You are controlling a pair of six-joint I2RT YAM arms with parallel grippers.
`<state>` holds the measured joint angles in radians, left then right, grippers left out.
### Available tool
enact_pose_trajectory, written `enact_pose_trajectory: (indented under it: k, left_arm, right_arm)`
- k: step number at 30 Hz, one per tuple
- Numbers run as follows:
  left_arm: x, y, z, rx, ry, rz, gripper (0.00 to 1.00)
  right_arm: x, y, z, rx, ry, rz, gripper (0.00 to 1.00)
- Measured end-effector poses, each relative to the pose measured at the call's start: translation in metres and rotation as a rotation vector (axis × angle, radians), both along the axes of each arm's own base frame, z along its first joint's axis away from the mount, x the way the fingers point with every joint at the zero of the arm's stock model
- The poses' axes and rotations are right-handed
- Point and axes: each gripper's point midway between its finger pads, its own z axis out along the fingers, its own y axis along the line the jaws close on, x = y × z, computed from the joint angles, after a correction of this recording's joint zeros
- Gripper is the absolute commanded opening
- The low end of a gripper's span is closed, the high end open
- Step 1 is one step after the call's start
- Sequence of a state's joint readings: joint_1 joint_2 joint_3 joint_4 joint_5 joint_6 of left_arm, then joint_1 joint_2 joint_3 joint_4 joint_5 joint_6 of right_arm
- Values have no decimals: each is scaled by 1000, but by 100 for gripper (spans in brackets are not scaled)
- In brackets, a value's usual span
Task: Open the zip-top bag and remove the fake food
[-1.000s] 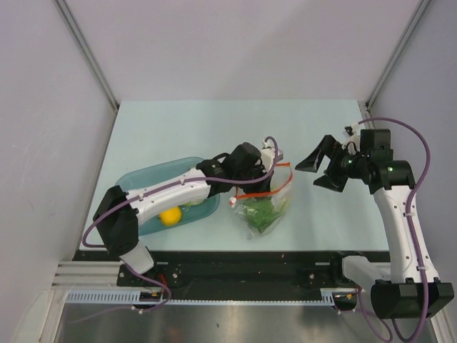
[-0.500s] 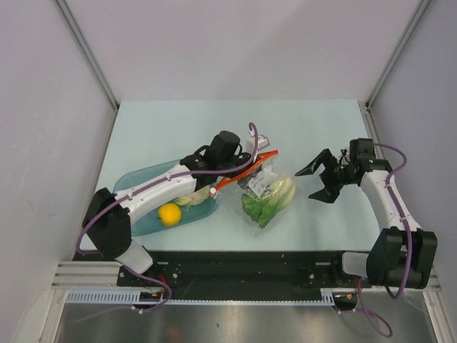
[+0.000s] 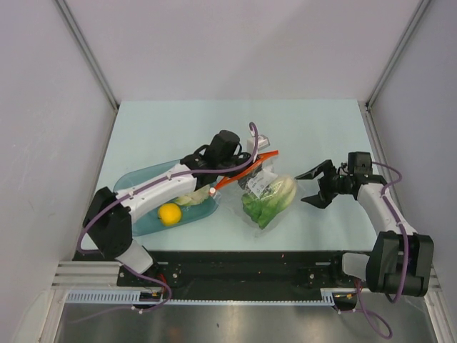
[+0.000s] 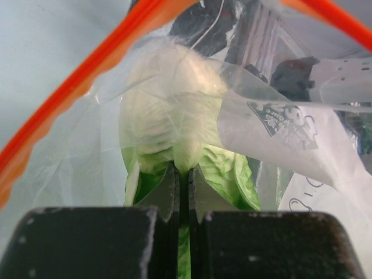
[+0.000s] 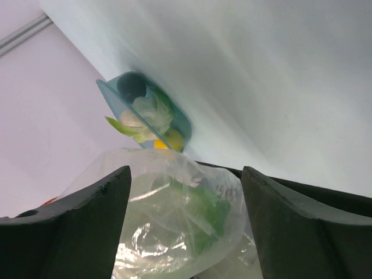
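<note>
The zip-top bag (image 3: 268,193) lies right of centre, its red-orange zip strip (image 3: 239,173) spread open toward my left arm. In the left wrist view the strip (image 4: 87,75) arcs around the camera's view into the bag. My left gripper (image 4: 183,170) is shut on the lettuce (image 4: 168,110) inside the bag; green leaf shows between its fingers. In the top view that gripper (image 3: 255,168) sits at the bag's mouth. My right gripper (image 3: 308,188) is open just right of the bag's closed end. In the right wrist view the bag (image 5: 174,221) lies between its fingers (image 5: 87,232), apart from both.
A teal tray (image 3: 139,218) left of the bag holds a yellow fruit (image 3: 169,213) and a white cauliflower (image 3: 189,199). The right wrist view shows the tray (image 5: 180,119) beyond the bag, with a dark piece (image 5: 131,86) in it. The table's near edge runs just below.
My left gripper first rose a little with the bag and lettuce. My right arm came down toward the bag's closed end, and its jaws narrowed a little.
</note>
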<state>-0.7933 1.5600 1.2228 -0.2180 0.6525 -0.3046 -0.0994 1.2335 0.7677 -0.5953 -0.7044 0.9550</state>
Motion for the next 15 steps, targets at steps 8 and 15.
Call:
enact_pose_trajectory:
  k: [8, 15]
  left_arm:
    - [3, -1, -12, 21, 23, 3, 0]
    - [2, -1, -12, 22, 35, 0, 0]
  right_arm:
    - [-3, 16, 10, 47, 6, -57, 66]
    - [0, 34, 12, 48, 10, -75, 23]
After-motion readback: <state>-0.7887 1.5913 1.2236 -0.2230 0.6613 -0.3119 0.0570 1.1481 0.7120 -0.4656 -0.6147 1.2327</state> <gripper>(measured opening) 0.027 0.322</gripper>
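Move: About 4 cm to the right hand's left, at its own height and no farther out, hangs the closed end of the zip-top bag. The lettuce inside has its middle some 10 cm left of the hand and 2 cm back, and the orange zip rim is roughly 16 cm left, 5 cm farther out and 5 cm up. From the left hand that closed end lies about 9 cm right, 1 cm back and 4 cm lower. Reaching left some 3.5 cm, and rising about 1 cm as it goes, the right hand brings its wide-open fingers over the closed end of the bag and draws them together to about a third open, catching the clear film between the tips. The left hand keeps its fingers shut on the lettuce inside the bag, sinking only about a centimetre. ##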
